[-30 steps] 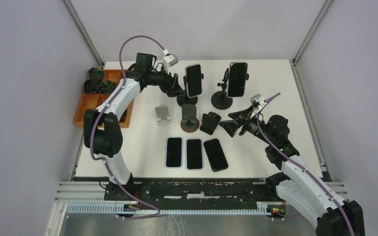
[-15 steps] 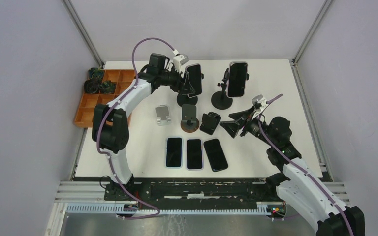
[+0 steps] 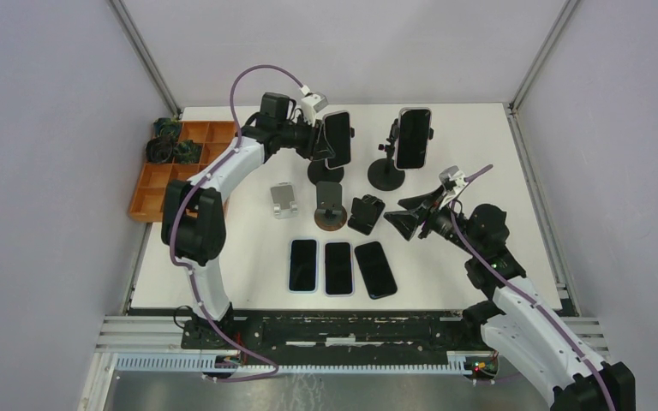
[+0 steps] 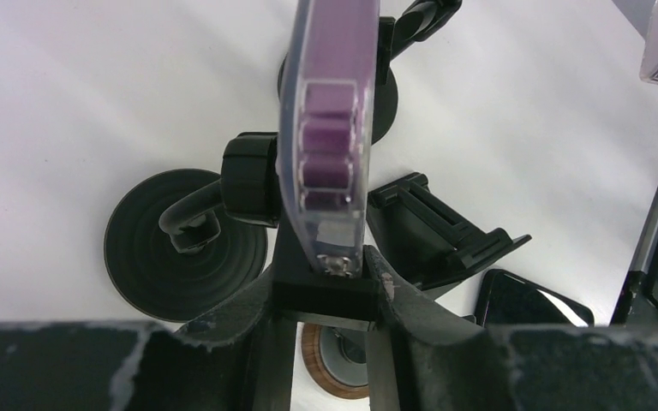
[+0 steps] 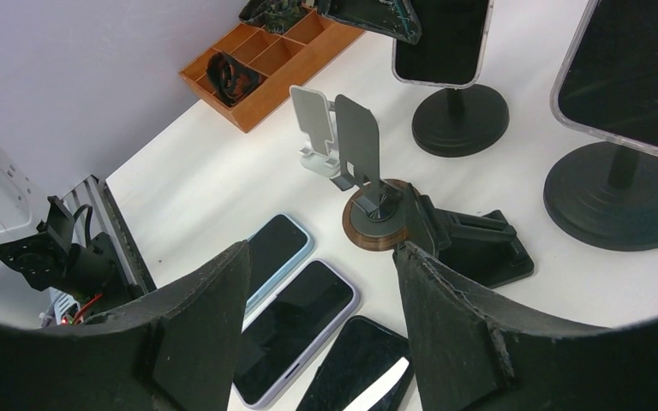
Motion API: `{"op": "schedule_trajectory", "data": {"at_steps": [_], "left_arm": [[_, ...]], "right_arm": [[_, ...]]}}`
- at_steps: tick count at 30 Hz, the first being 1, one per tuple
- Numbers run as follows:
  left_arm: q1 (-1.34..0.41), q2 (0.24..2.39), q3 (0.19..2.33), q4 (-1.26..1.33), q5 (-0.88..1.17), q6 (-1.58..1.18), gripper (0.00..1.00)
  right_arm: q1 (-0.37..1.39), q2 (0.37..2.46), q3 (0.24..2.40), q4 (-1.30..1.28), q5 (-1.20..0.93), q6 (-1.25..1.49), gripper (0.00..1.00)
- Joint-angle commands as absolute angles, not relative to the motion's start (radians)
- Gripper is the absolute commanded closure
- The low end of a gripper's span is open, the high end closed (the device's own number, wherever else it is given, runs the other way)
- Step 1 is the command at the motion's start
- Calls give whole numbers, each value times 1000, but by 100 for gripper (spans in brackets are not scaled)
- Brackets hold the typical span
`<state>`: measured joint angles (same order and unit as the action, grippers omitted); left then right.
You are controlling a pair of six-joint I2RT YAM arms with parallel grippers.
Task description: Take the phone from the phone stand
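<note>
A phone point(image 3: 337, 139) in a clear case stands upright in the left black phone stand point(image 3: 326, 174) at the back of the table. My left gripper point(image 3: 321, 141) reaches it from the left. In the left wrist view the phone point(image 4: 330, 103) shows edge-on, purple inside. The jaws of my left gripper point(image 4: 323, 274) are closed against its end and the stand's black clamp point(image 4: 321, 295). My right gripper point(image 3: 404, 214) hovers open over mid-table, and in its own view this gripper point(image 5: 321, 257) holds nothing.
A second phone point(image 3: 414, 137) sits on another stand point(image 3: 385, 175). In front stand a white holder point(image 3: 284, 199), a wooden-based holder point(image 3: 330, 214) and a black folding holder point(image 3: 365, 214). Three phones point(image 3: 338, 268) lie flat. An orange tray point(image 3: 176, 167) sits far left.
My left gripper has moved right onto the mounted phone and its jaws have closed in. The right gripper has narrowed slightly and hardly moved.
</note>
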<state>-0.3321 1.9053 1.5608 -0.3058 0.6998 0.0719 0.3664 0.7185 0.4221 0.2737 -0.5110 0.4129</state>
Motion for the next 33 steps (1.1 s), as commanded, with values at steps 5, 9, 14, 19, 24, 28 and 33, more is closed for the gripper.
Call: {"op": "schedule_trajectory", "data": {"at_steps": [5, 9, 14, 19, 24, 28, 33], "left_arm": [[-315, 1882, 1679, -360, 684, 204, 98], [-282, 1885, 1755, -468, 781, 289, 98], [-261, 1855, 1823, -574, 840, 363, 98], [-251, 1777, 1816, -552, 861, 377, 98], [-249, 1704, 1806, -550, 872, 382, 98], [-249, 1636, 1818, -569, 908, 388, 98], [-250, 1524, 1827, -618, 1039, 386, 98]], "right_arm": [[370, 704, 406, 330, -540, 443, 32], [372, 711, 412, 348, -575, 447, 32], [382, 724, 417, 380, -590, 463, 32], [398, 723, 417, 390, -586, 470, 33], [409, 716, 426, 387, -584, 471, 34], [414, 713, 441, 389, -586, 481, 35], [426, 720, 481, 432, -600, 511, 34]]}}
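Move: The left hand already pinches the clamped side of the phone on its black round-based stand, the phone's middle about 4 cm right, 1 cm ahead and 3 cm above. The second tall phone stand is some 21 cm right and 4 cm farther out, about level. About 12 cm below, the wood-based stand lies 10 cm back and 3 cm right. From the idle right hand the phone is roughly 21 cm ahead, 18 cm left, 3 cm lower. Keeping its pinch on the phone's left edge and clamp jaw, the left hand first eases about 4 cm left while starting to rise, then lifts faster and draws back, for some 14 cm up and 5 cm back in all. The wrist tips the fingers up and turns slightly clockwise, about 15 degrees. The open right hand drifts 2 to 3 cm back and left. ##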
